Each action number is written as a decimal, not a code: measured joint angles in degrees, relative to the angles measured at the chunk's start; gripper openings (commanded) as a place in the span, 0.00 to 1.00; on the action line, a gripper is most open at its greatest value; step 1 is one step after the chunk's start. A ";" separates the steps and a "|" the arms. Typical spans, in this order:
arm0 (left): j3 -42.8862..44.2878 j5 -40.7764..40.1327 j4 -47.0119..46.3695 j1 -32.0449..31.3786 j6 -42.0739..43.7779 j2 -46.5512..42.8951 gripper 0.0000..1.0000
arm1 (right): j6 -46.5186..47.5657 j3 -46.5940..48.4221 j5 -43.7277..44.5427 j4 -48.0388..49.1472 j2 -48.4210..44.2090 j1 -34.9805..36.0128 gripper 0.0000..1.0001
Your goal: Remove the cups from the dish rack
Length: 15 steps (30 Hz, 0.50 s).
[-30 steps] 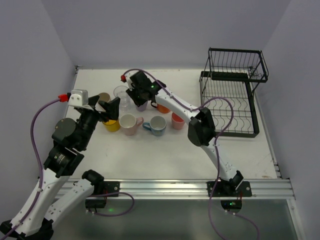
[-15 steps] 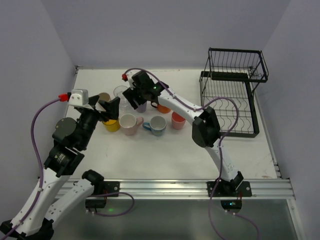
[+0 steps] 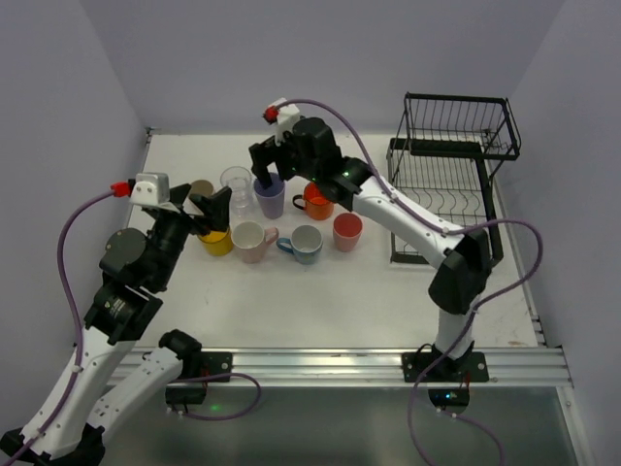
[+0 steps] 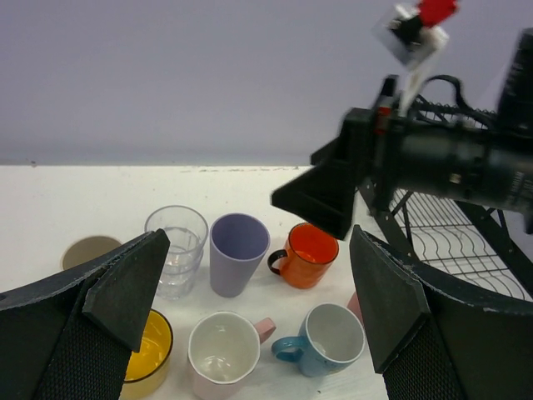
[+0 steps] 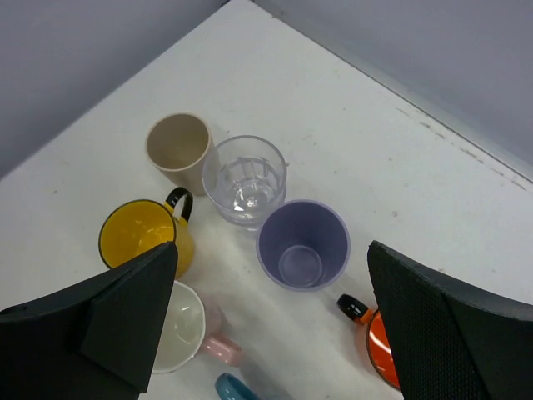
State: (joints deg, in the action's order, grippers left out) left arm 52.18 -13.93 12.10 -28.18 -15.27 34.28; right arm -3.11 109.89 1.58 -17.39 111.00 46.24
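Several cups stand grouped on the table's left half: beige (image 3: pixel 201 188), clear (image 3: pixel 235 181), lavender (image 3: pixel 269 198), orange mug (image 3: pixel 316 201), yellow mug (image 3: pixel 217 241), pink mug (image 3: pixel 252 241), blue mug (image 3: pixel 306 243) and salmon-red cup (image 3: pixel 346 231). My right gripper (image 3: pixel 270 173) hangs open and empty just above the lavender cup (image 5: pixel 302 244), which stands upright between its jaws in the right wrist view. My left gripper (image 3: pixel 212 214) is open and empty above the yellow mug (image 4: pixel 148 350). The black wire dish rack (image 3: pixel 451 175) stands at the far right; I see no cup in it.
The right arm (image 3: pixel 408 216) stretches from the near right across the table to the cups, passing close to the rack's left side. The grey back wall runs just behind the clear cup (image 5: pixel 245 179) and beige cup (image 5: pixel 176 143).
My right gripper has let go of the lavender cup, risen and shifted slightly right; its elbow swung right toward the rack. The cup stands free. My left arm has not moved.
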 measured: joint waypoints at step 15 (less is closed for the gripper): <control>6.45 -0.52 1.46 0.04 1.11 -1.29 1.00 | -7.19 -53.99 14.62 18.78 -70.84 0.33 0.99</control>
State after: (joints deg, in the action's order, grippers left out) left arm 58.63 -14.46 13.56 -28.14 -14.15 32.99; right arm -10.31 55.90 16.21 1.39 40.16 46.57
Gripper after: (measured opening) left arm 0.997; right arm 0.989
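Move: The purple cup I have just let go of stands about 20 cm below my right hand, some 3 cm ahead and 3 cm left of it. The clear glass is about 9 cm left of the cup and 1 cm farther out. Level with the cup, the orange mug is some 13 cm to its right; the blue mug is 9 cm right of it and 13 cm nearer. From my left hand the purple cup is about 19 cm ahead, 5 cm right and 29 cm down. With nothing in its open fingers, my right hand sweeps quickly away from the purple cup, about 24 cm right, 18 cm back and 14 cm up, heading for the dish rack side. The wrist swings some 40 degrees, from pointing left and down to pointing more forward and tilted up. My left hand, also empty and open, rises about 5 cm and eases back slightly. ##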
